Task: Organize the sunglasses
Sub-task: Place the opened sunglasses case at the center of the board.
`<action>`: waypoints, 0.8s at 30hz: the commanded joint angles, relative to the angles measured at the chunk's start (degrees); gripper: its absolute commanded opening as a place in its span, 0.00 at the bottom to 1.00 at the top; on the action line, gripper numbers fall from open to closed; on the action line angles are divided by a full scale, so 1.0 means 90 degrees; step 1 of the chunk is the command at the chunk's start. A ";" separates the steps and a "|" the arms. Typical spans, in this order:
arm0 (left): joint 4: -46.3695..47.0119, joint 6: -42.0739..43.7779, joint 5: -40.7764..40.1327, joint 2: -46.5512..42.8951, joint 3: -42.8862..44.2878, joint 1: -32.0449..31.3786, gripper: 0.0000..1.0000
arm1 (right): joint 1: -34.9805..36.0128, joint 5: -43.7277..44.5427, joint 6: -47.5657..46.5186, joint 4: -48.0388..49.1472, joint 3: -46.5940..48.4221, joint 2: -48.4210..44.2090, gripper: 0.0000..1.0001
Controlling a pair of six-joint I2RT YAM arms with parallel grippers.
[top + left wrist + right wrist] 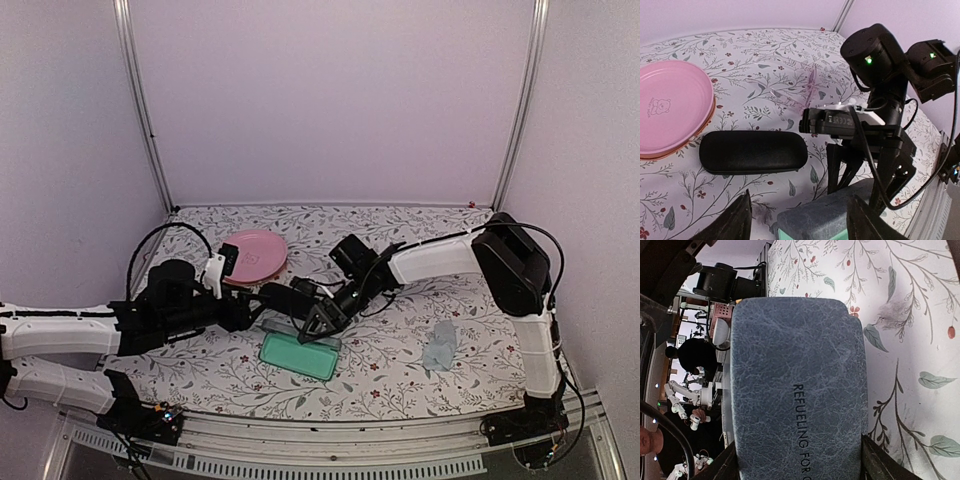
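Note:
A pale translucent pair of sunglasses (809, 86) lies on the flowered cloth beyond the black oval case (752, 151), faint in the left wrist view. The grey-blue rectangular case (797, 385) lies at the table's middle, its green inside (300, 356) showing from above. My right gripper (800, 467) points mostly sideways at the case's printed face, one finger against each long side. My left gripper (800, 222) stands part open above and to the left of the case, with a gap beside its left finger (735, 222).
A pink plate (252, 255) sits at the back left, just behind the black oval case (280, 297). A small light blue cloth (440, 345) lies at the right. The two grippers (262, 322) (318, 325) are close together near the case.

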 commanded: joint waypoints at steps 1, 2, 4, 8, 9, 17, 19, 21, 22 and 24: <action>-0.0134 0.0054 -0.0124 -0.0030 -0.0065 0.0103 0.66 | -0.0181 0.0081 -0.0492 -0.0519 0.0261 0.0168 0.74; -0.0119 0.0057 -0.0119 -0.0011 -0.0065 0.0103 0.66 | -0.0182 0.0122 -0.0520 -0.0589 0.0285 0.0160 0.77; -0.0109 0.0068 -0.0107 0.0026 -0.0056 0.0103 0.66 | -0.0194 0.0196 -0.0578 -0.0656 0.0319 0.0136 0.85; -0.0086 0.0070 -0.0081 0.0140 -0.0027 0.0101 0.66 | -0.0214 0.0345 -0.0639 -0.0804 0.0397 0.0099 0.94; -0.0083 0.0073 -0.0068 0.0162 -0.0019 0.0100 0.66 | -0.0219 0.0416 -0.0643 -0.0849 0.0427 0.0083 0.94; -0.0011 0.0057 -0.0004 0.0293 -0.0002 0.0103 0.66 | -0.0378 0.1139 -0.0906 -0.1276 0.0416 -0.0449 0.96; 0.0012 0.0049 0.0003 0.0362 0.0020 0.0100 0.66 | -0.0439 0.1399 -0.0915 -0.1365 0.0371 -0.0638 0.96; 0.0000 0.0030 -0.0020 0.0425 0.0055 0.0096 0.66 | -0.0503 0.1706 -0.0899 -0.1410 0.0249 -0.0884 0.97; -0.0011 0.0017 -0.0058 0.0454 0.0073 0.0092 0.66 | -0.0540 0.1888 -0.0868 -0.1427 0.0160 -0.1015 0.97; -0.0028 0.0012 -0.0115 0.0487 0.0116 0.0096 0.66 | -0.0639 0.2430 -0.0782 -0.1392 -0.0184 -0.1337 0.97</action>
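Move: The opened sunglasses case is between the right fingers, which still straddle its raised lid near the right end; its middle lies about 3 cm back, 3 cm left and 3 cm below that hand. The black case is roughly 11 cm ahead and 5 cm left of the right hand, the clear glasses some 20 cm ahead and 9 cm right of it. From the left hand the opened case lies about 8 cm right, 3 cm back and 13 cm below. The right fingers spread from partly to almost fully open and let go of the lid, while the hand draws away from the case forward and to its right, about 6 cm in all, quickest at the end, sinking a centimetre before it rises again and tipping its fingertips some 15 degrees farther down. The left hand, open and touching nothing, sinks straight down about 2 cm beside the case's left end. ##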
